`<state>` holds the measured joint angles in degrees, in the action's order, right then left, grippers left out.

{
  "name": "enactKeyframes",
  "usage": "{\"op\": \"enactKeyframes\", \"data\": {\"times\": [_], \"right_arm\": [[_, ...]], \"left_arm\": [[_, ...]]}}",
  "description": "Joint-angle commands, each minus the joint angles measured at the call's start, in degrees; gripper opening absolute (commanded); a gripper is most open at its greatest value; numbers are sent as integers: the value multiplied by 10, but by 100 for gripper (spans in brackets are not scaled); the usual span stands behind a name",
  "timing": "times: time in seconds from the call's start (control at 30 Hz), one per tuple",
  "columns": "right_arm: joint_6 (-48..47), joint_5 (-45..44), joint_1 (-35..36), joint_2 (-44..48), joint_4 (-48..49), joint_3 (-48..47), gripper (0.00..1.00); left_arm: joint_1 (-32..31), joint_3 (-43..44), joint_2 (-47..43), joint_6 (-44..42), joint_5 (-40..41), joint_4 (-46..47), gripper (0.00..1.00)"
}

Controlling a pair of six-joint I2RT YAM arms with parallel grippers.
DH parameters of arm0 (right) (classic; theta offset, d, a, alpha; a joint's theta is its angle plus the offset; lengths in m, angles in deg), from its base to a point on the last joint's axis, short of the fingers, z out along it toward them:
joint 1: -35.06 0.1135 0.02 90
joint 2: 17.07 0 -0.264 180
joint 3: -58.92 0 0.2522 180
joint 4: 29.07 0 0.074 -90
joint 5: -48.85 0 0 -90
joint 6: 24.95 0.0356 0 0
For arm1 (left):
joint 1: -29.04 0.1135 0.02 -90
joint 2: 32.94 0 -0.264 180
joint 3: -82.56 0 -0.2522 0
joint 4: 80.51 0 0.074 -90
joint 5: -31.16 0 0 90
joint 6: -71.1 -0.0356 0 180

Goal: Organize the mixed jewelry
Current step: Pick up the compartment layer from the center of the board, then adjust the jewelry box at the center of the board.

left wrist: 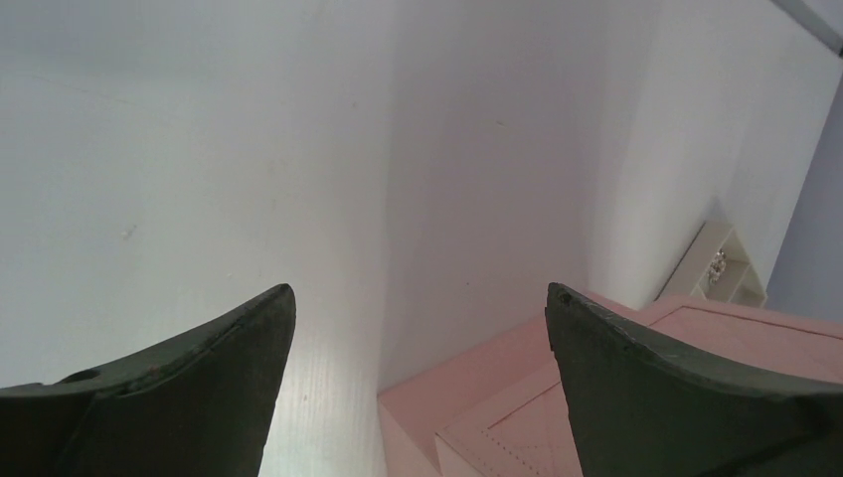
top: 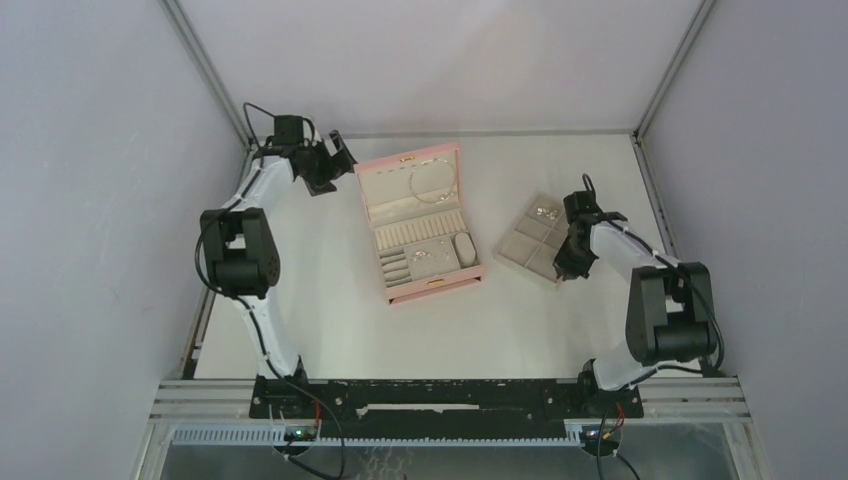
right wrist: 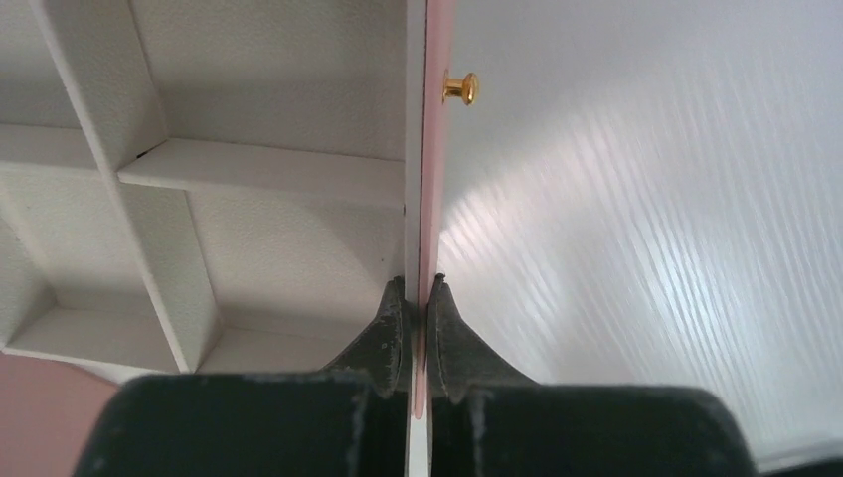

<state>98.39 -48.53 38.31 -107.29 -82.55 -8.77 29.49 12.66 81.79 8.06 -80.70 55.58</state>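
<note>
The mixed jewelry shows as a thin silver chain necklace (top: pixel 428 185) lying in the open lid of the pink box (top: pixel 436 288), small silver bits (top: pixel 546 212) in a far compartment of the beige tray (top: pixel 520 246), and a few bits (top: pixel 428 255) in the box's base. My right gripper (right wrist: pixel 418 283) is shut on the tray's thin side wall (right wrist: pixel 434 149), which is pink outside and beige inside; in the top view it (top: pixel 572 262) sits at the tray's near right edge. My left gripper (left wrist: pixel 418 288) hangs open behind the box's back left corner (left wrist: pixel 477 397), holding nothing.
A small gold knob (right wrist: pixel 460 88) sticks out of the tray's pink wall ahead of my right fingers. The tray's near compartments (right wrist: pixel 288 248) hold nothing. Grey enclosure walls (top: pixel 100 150) and metal frame posts close in the white table on the left, right and back.
</note>
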Motion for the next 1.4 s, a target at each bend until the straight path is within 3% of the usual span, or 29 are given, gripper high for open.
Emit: {"op": "enactKeyframes", "data": {"times": [0.0,0.27,0.7,1.07,1.37], "right_arm": [[47,-46,9,78,-79,20,0],[123,-54,60,157,-165,60,0],[224,7,217,241,-216,122,0],[255,66,365,291,-242,134,0],[246,68,410,306,-235,134,0]], "left_arm": [[-24,0,7,-13,-33,17,100],[-31,-104,-17,11,-53,58,100],[-28,-184,-34,13,-57,70,100],[20,-195,-52,11,-38,51,100],[21,-183,-50,3,-36,35,100]]}}
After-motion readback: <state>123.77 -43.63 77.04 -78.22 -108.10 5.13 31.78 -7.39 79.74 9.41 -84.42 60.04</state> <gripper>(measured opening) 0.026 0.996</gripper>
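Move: My right hand already pinches the pink-faced right wall of the compartment layer near its near corner; the layer's middle lies about 10 cm ahead and 4 cm left, with earrings in a far compartment some 18 cm ahead and 4 left. The jewelry box's front opening is roughly 34 cm left and 4 cm back. From my left hand, open and empty, the jewelry box's middle lies about 23 cm right, 13 back and 9 below. Keeping my right hand shut on the pink wall, I draw the compartment layer about 20 cm back towards the table's near edge, first straight, then also about 10 cm left, rising roughly 3 cm and turning it some 15 degrees counter-clockwise. My left hand, fingers wide open, sinks and draws back beside the jewelry box, swinging right and then left again. ##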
